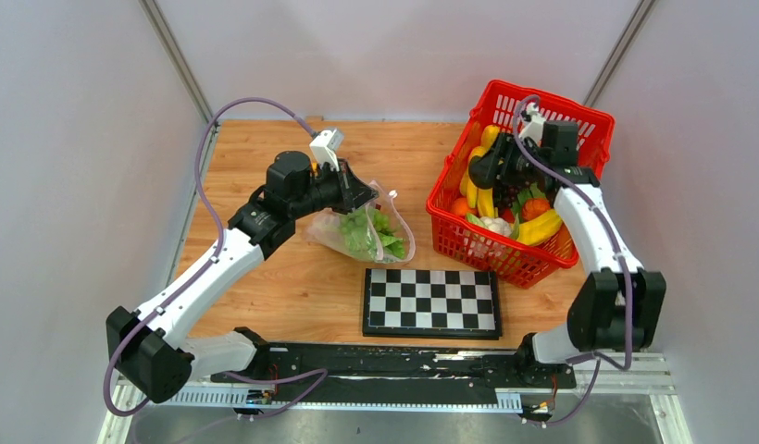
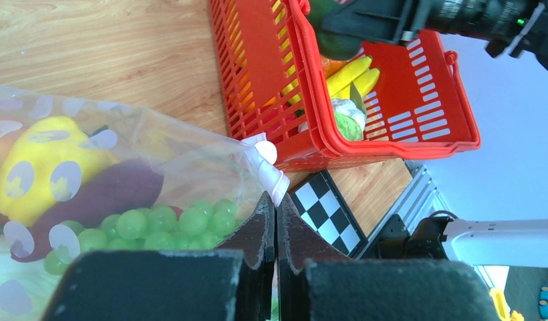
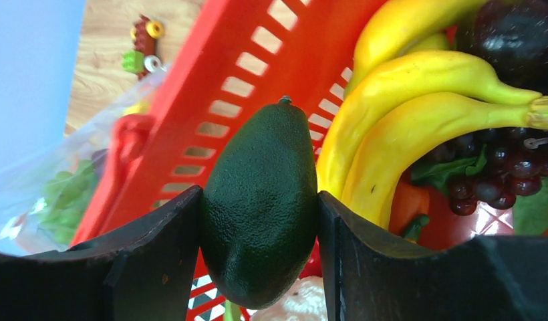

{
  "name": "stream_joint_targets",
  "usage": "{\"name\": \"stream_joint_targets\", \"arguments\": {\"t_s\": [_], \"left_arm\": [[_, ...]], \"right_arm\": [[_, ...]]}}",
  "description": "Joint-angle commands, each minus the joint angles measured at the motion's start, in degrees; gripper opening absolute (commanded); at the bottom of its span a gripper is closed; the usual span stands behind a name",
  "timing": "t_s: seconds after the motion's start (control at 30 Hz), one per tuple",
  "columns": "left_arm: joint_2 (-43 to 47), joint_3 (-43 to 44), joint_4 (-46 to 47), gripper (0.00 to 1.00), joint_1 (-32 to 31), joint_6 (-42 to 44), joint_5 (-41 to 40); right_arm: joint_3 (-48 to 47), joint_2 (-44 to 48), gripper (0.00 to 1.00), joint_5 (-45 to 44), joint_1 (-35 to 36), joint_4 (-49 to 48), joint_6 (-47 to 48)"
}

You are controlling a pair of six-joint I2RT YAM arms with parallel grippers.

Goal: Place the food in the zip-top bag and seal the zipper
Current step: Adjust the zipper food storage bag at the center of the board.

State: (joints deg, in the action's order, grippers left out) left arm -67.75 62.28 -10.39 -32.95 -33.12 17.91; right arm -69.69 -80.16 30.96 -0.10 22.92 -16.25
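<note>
The zip-top bag (image 1: 380,236) lies left of centre on the table, with green lettuce (image 1: 362,233) showing inside. In the left wrist view the bag (image 2: 158,154) holds a yellow piece (image 2: 44,164), a purple piece (image 2: 107,200) and green grapes (image 2: 171,224). My left gripper (image 2: 276,200) is shut on the bag's edge at its pale pink zipper (image 2: 271,172); from above, this gripper (image 1: 365,196) sits at the bag's top. My right gripper (image 3: 260,194) is shut on a dark green avocado (image 3: 261,154) over the red basket (image 3: 258,67), near its left wall (image 1: 475,171).
The red mesh basket (image 1: 579,125) at the back right holds bananas (image 3: 418,100), dark grapes (image 3: 498,177) and other toy food. A chessboard (image 1: 431,302) lies at the front centre. A small toy-brick figure (image 3: 144,48) sits on the table left of the basket.
</note>
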Motion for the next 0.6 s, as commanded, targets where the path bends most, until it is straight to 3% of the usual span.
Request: {"name": "stream_joint_targets", "arguments": {"t_s": [0.0, 0.1, 0.13, 0.23, 0.33, 0.57], "left_arm": [[-0.06, 2.57, 3.93, 0.0, 0.34, -0.74, 1.08], [-0.04, 2.47, 4.41, 0.0, 0.36, -1.23, 1.32], [0.0, 2.32, 4.6, 0.0, 0.34, -1.35, 1.27], [-0.08, 2.27, 4.64, 0.0, 0.34, -1.2, 1.06], [-0.7, 2.6, 4.37, 0.0, 0.47, -1.14, 1.47], [-1.33, 2.26, 5.49, 0.0, 0.43, -1.63, 2.63]], "right_arm": [[-7.9, -7.82, 0.47, -2.41, 3.15, 10.72, 7.63], [-11.19, -11.83, 0.52, -9.25, 4.22, 16.08, 9.91], [-11.73, -12.6, 0.56, -9.75, 4.27, 16.91, 10.18], [-11.26, -12.66, 0.55, -7.79, 4.4, 16.21, 10.78], [-12.35, -12.44, 0.72, -6.81, 4.38, 17.0, 10.44], [-10.33, -2.5, 0.8, -6.54, 4.4, 16.47, 10.41]]}}
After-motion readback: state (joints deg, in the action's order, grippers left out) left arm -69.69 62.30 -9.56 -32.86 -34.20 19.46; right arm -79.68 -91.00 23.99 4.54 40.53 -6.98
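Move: The avocado is already in my right hand. The free spot for it inside the red basket's near-left corner is about level with that hand, some 3 cm left and 12 cm below. At a similar depth, the bananas lie about 4 cm forward and 3 cm right of my right hand, and the cauliflower about 6 cm back and 5 cm right. From my left hand the spot is roughly 10 cm forward, 19 cm right and 19 cm down. I lower the avocado with my right hand about 7 cm into the basket beside its left wall, edging a centimetre left and tipping my fingers some 15 degrees further down. Then I open the fingers, let the avocado go and start back up, nearly 2 cm. My left hand keeps its shut grip on the bag's zipper corner, sinking barely a centimetre. ##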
